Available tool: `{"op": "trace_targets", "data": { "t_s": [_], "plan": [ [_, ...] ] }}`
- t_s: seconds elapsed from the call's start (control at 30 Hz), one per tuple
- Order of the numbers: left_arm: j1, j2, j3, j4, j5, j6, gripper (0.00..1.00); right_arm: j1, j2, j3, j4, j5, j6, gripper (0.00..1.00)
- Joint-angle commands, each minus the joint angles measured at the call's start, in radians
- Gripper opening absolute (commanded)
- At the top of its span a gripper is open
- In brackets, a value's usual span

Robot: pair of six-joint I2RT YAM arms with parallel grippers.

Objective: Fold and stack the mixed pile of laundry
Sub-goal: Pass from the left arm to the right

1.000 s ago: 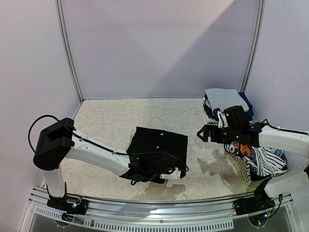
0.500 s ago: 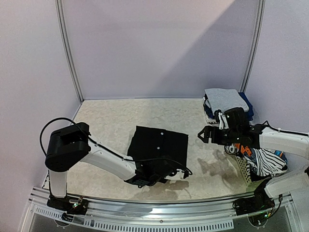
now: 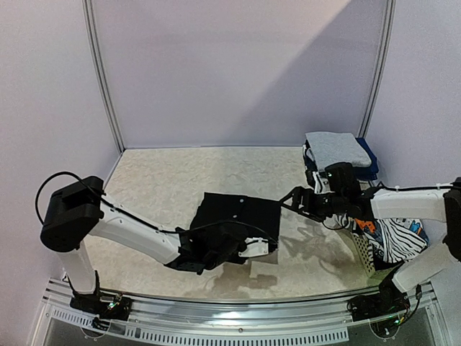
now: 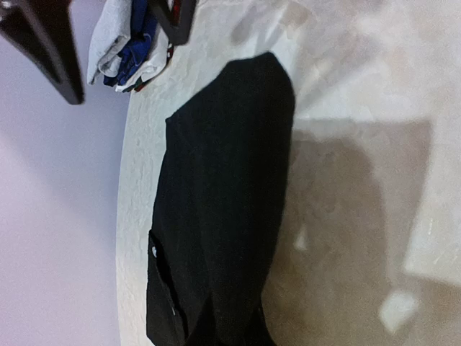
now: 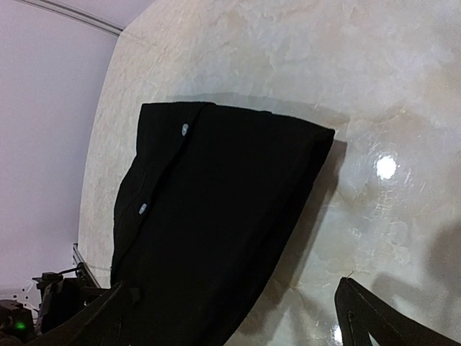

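A black garment (image 3: 241,216) with small pale snaps lies partly folded mid-table; the wrist views show it too (image 4: 223,202) (image 5: 216,209). My left gripper (image 3: 214,250) is shut on its near edge, which is lifted and bunched; the left wrist view shows the cloth stretching away from the grip, with the open right gripper beyond. My right gripper (image 3: 294,200) hovers open just above the garment's far right corner, one finger (image 5: 97,317) over the cloth and the other over bare table. The other pieces of the mixed laundry pile (image 3: 392,241), striped and printed, lie in the basket.
A folded stack (image 3: 337,150) of grey, navy and white pieces sits at the back right, also in the left wrist view (image 4: 122,43). A white lattice basket (image 3: 362,252) stands at the right edge. The purple back wall and metal posts bound the table.
My left gripper has shut on the garment's near edge and drawn it up and slightly left. My right gripper has moved left to the garment's far right corner, still open.
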Motion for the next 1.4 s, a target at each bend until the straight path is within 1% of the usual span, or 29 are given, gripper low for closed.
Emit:
{"op": "trace_targets", "data": {
  "t_s": [0.0, 0.27, 0.53, 0.87, 0.97, 1.13, 1.23, 1.33, 1.37],
  "plan": [
    [0.023, -0.046, -0.034, 0.07, 0.038, -0.054, 0.0, -0.002, 0.092, 0.0, 0.126, -0.119, 0.089, 0.99],
    [0.031, -0.054, -0.066, 0.107, 0.051, -0.075, 0.0, -0.002, 0.221, 0.0, 0.251, -0.177, 0.179, 0.99],
    [0.037, -0.059, -0.077, 0.12, 0.056, -0.084, 0.0, -0.002, 0.394, -0.015, 0.487, -0.274, 0.332, 0.99],
    [0.038, -0.056, -0.077, 0.135, 0.068, -0.093, 0.0, 0.003, 0.505, 0.017, 0.567, -0.3, 0.387, 0.98],
    [0.039, -0.054, -0.075, 0.135, 0.066, -0.098, 0.0, 0.003, 0.535, 0.022, 0.617, -0.303, 0.41, 0.91],
    [0.039, -0.049, -0.075, 0.132, 0.064, -0.103, 0.0, 0.002, 0.566, 0.026, 0.649, -0.282, 0.433, 0.76],
    [0.039, -0.049, -0.074, 0.125, 0.06, -0.107, 0.0, 0.002, 0.563, 0.025, 0.654, -0.266, 0.434, 0.64],
    [0.039, -0.044, -0.07, 0.109, 0.062, -0.112, 0.0, -0.001, 0.556, 0.036, 0.645, -0.258, 0.425, 0.54],
    [0.038, -0.043, -0.069, 0.1, 0.065, -0.115, 0.0, 0.0, 0.554, 0.046, 0.636, -0.252, 0.416, 0.46]
  ]
}}
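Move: The black garment's raised right edge lies about 6 cm left of my open right hand, 2 cm ahead and 8 cm down; the garment's middle is some 17 cm left, 1 cm back and 9 cm down. My left gripper, some 15 cm left and 8 cm back, pinches its near side. The folded stack stands about 16 cm ahead, 12 cm right. From my left hand that right edge is about 9 cm ahead, 10 cm right, 4 cm down. My left hand keeps its pinch on the garment's near side and stays almost in place. My right hand sinks about 8 cm and goes some 6 cm left, easing slightly forward late on, tipping and rolling some 30 degrees, so one finger comes over the garment's top face and the other behind its right edge; then I start closing, to roughly half open. ##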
